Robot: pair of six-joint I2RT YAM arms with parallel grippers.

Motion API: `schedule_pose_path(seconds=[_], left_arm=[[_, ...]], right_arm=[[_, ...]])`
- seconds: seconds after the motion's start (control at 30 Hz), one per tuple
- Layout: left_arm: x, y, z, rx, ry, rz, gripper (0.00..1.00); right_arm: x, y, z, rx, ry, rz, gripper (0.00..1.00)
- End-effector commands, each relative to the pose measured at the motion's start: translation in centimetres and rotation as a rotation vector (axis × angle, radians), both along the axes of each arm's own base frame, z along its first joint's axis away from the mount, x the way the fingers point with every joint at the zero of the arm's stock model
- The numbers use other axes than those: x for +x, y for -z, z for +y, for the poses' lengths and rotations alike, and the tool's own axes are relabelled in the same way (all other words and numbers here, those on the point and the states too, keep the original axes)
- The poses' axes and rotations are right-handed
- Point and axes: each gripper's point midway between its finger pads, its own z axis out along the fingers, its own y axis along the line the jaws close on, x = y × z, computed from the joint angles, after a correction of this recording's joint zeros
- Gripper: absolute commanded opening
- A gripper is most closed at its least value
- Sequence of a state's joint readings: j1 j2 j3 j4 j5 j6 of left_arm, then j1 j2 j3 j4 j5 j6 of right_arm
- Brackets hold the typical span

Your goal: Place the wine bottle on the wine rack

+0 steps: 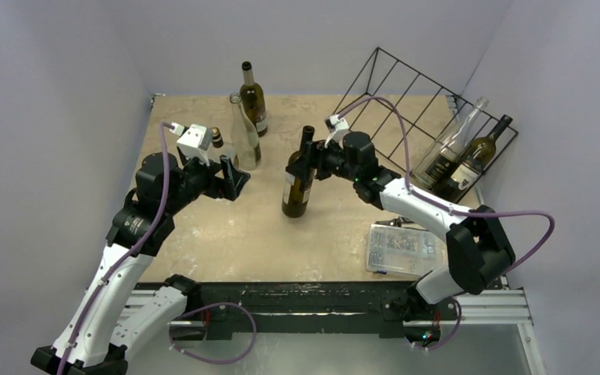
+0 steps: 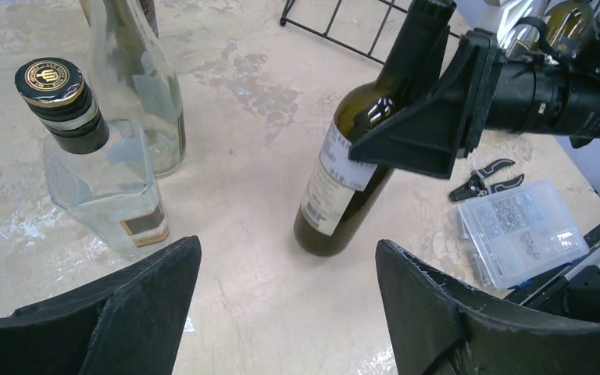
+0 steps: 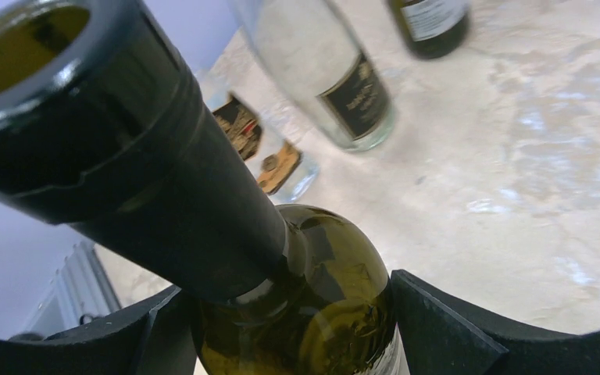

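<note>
The dark green wine bottle [image 1: 298, 187] is held up over the table's middle, its base just off the surface. My right gripper [image 1: 303, 160] is shut on its shoulder; in the right wrist view both fingers press the glass [image 3: 312, 297] just below the black-foiled neck. The left wrist view shows the same bottle [image 2: 344, 187] with a right finger [image 2: 430, 125] across it. My left gripper [image 1: 233, 178] hangs open to the bottle's left with bare table between its jaws [image 2: 285, 273]. The black wire wine rack [image 1: 406, 94] stands at the back right, holding a clear bottle [image 1: 457, 137] and a dark bottle [image 1: 476, 160].
Three more bottles stand at the back left: a squat clear one with a black cap [image 2: 101, 187], a tall clear one [image 1: 244, 133] and a dark one [image 1: 253, 98]. A clear parts box [image 1: 402, 248] and pliers [image 2: 484, 176] lie at the front right.
</note>
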State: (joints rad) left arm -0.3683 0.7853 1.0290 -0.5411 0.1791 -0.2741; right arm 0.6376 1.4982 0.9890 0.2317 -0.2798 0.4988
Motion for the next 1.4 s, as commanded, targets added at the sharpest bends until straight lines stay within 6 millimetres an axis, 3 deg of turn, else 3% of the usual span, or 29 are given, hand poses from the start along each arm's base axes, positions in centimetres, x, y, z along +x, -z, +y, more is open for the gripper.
schedule_pose_path(seconds=[0.0, 0.17, 0.4, 0.7, 0.87, 1.0, 1.07, 1.37], left_arm=[[-0.3, -2.5, -0.3, -0.040, 0.015, -0.064, 0.82], [-0.6, -2.9, -0.3, -0.045, 0.021, -0.069, 0.82], [-0.8, -3.0, -0.3, -0.048, 0.025, -0.074, 0.83], [-1.3, -3.3, -0.6, -0.065, 0.045, -0.076, 0.83], [-1.5, -3.4, -0.8, -0.064, 0.055, -0.078, 0.83], [-1.5, -3.3, -1.0, -0.057, 0.064, -0.072, 0.83], [-1.6, -3.2, -1.2, -0.056, 0.068, -0.071, 0.83], [-1.6, -2.9, -1.6, -0.044, 0.082, -0.059, 0.83]], right_arm=[[3.1, -8.7, -2.7, 0.134, 0.095, -0.156, 0.00], [6.0, -9.8, -7.6, 0.112, 0.240, -0.163, 0.00], [8.5, -11.3, -14.0, 0.048, 0.425, -0.191, 0.00], [11.3, -13.4, -23.6, -0.002, 0.720, -0.202, 0.00], [12.1, -13.6, -28.9, -0.002, 0.883, -0.161, 0.00], [12.6, -13.9, -31.6, -0.003, 0.969, -0.153, 0.00], [12.9, -13.3, -34.3, -0.026, 1.049, -0.124, 0.00], [14.1, -12.5, -39.0, -0.088, 1.173, -0.083, 0.00]])
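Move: The wine bottle is already off the table, held near its neck in the right hand. The open slot for it on the wine rack lies about 38 cm to that hand's right, 13 cm ahead and some 8 cm lower. The clear bottle on the rack is about 45 cm right and 8 ahead, the green bottle 52 right and 3 ahead, both about 8 lower. From the left hand the slot is some 57 cm right, 17 ahead and 18 lower. The wine bottle is swept right by the right hand, almost 40 cm, and about 13 cm forward to over the rack's open slot beside the clear bottle. The hand sets off forward-right on the level, then climbs some 6 cm while the rightward swing goes on; the wrist turns about 60 degrees clockwise throughout, and the fingers keep their grip. ##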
